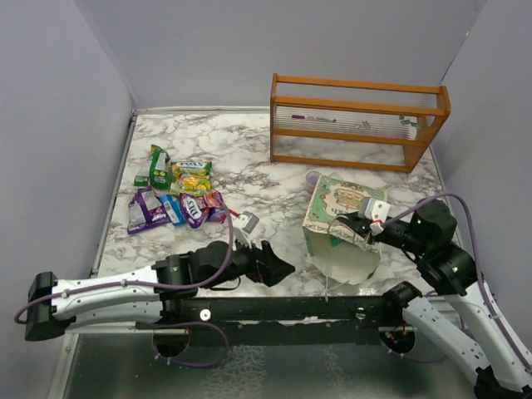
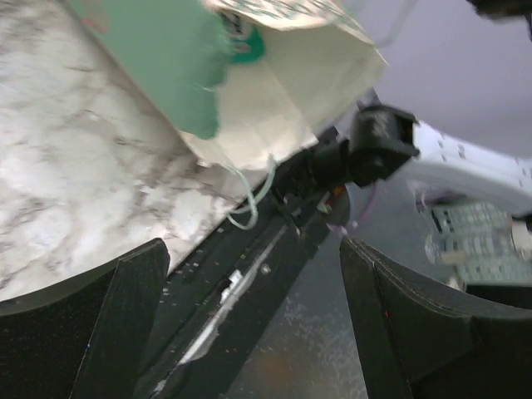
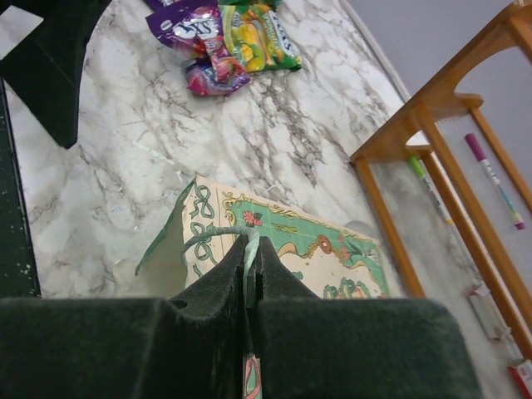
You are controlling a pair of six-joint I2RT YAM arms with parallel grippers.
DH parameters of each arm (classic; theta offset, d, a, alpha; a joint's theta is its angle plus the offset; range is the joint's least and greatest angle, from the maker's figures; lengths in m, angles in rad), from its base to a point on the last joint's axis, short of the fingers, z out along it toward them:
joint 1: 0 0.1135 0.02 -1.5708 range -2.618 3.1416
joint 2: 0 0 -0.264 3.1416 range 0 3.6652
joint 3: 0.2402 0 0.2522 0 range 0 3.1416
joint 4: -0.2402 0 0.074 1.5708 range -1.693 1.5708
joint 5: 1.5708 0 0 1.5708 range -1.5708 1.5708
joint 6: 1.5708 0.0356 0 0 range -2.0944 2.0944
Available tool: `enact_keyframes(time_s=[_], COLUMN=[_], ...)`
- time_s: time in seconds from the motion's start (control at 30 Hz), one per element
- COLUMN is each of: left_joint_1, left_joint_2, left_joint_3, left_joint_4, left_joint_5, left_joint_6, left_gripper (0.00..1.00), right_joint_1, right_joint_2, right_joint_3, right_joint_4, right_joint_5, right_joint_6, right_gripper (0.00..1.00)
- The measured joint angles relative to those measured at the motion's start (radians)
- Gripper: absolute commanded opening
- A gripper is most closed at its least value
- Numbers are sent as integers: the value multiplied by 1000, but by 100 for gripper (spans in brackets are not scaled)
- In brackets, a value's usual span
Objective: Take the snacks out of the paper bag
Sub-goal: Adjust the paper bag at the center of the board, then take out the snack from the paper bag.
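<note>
The snacks [image 1: 177, 196] lie in a pile of several colourful packets on the marble at the left, also at the top of the right wrist view [image 3: 233, 37]. The paper bag [image 1: 332, 218] is tipped, its cream inside [image 1: 349, 259] facing the near edge. My right gripper [image 1: 366, 225] is shut on the bag's string handle [image 3: 252, 243] and upper edge, above the printed bag [image 3: 307, 241]. My left gripper [image 1: 279, 268] is open and empty, left of the bag's mouth. In its view [image 2: 253, 253] the bag [image 2: 274, 91] hangs above with a loose handle [image 2: 249, 195].
An orange wooden rack [image 1: 357, 120] with pens stands at the back right, also in the right wrist view [image 3: 416, 125]. A small clear cup [image 1: 313, 177] sits just behind the bag. The black base rail [image 1: 291, 312] runs along the near edge.
</note>
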Motion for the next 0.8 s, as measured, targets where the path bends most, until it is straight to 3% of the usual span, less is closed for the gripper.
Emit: enact_keyframes(time_s=[0.13, 0.37, 0.6, 0.8], left_joint_1=[-122, -388, -426, -429], left_joint_2=[95, 351, 655, 789], left_joint_3=[-4, 84, 264, 299], left_joint_4=[134, 270, 328, 463], left_joint_5=[-26, -228, -352, -476], left_joint_6=[43, 240, 483, 737], left_gripper=[85, 86, 86, 86], right_joint_1=[0, 0, 0, 0], right_joint_2=[7, -10, -41, -74], right_joint_3=[-52, -86, -86, -88], right_joint_4=[32, 102, 131, 168], right_joint_5=[-20, -19, -5, 6], right_joint_6=[53, 176, 220, 251], right_gripper=[2, 2, 2, 2])
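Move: The loose handle loop under the paper bag's near rim hangs about 13 cm to the right of my left hand, some 2 cm back and 15 cm lower. The paper bag's middle is about 16 cm to the right and 10 cm ahead, 9 cm below. A dark red packet lies 17 cm left and 19 cm ahead, and the cup 10 cm right and 28 cm ahead. From my right hand, the paper bag's middle is 3 cm ahead, 2 cm right and 15 cm below. I swing my open left hand about 14 cm to the right, drawing it back some 8 cm and then easing forward again about 3, sinking a little towards the bag's near rim and loose loop while rolling roughly 50 degrees about its fingers' line. My right hand keeps its pinch on the upper handle, dipping slightly, then rising again with a small tilt. ##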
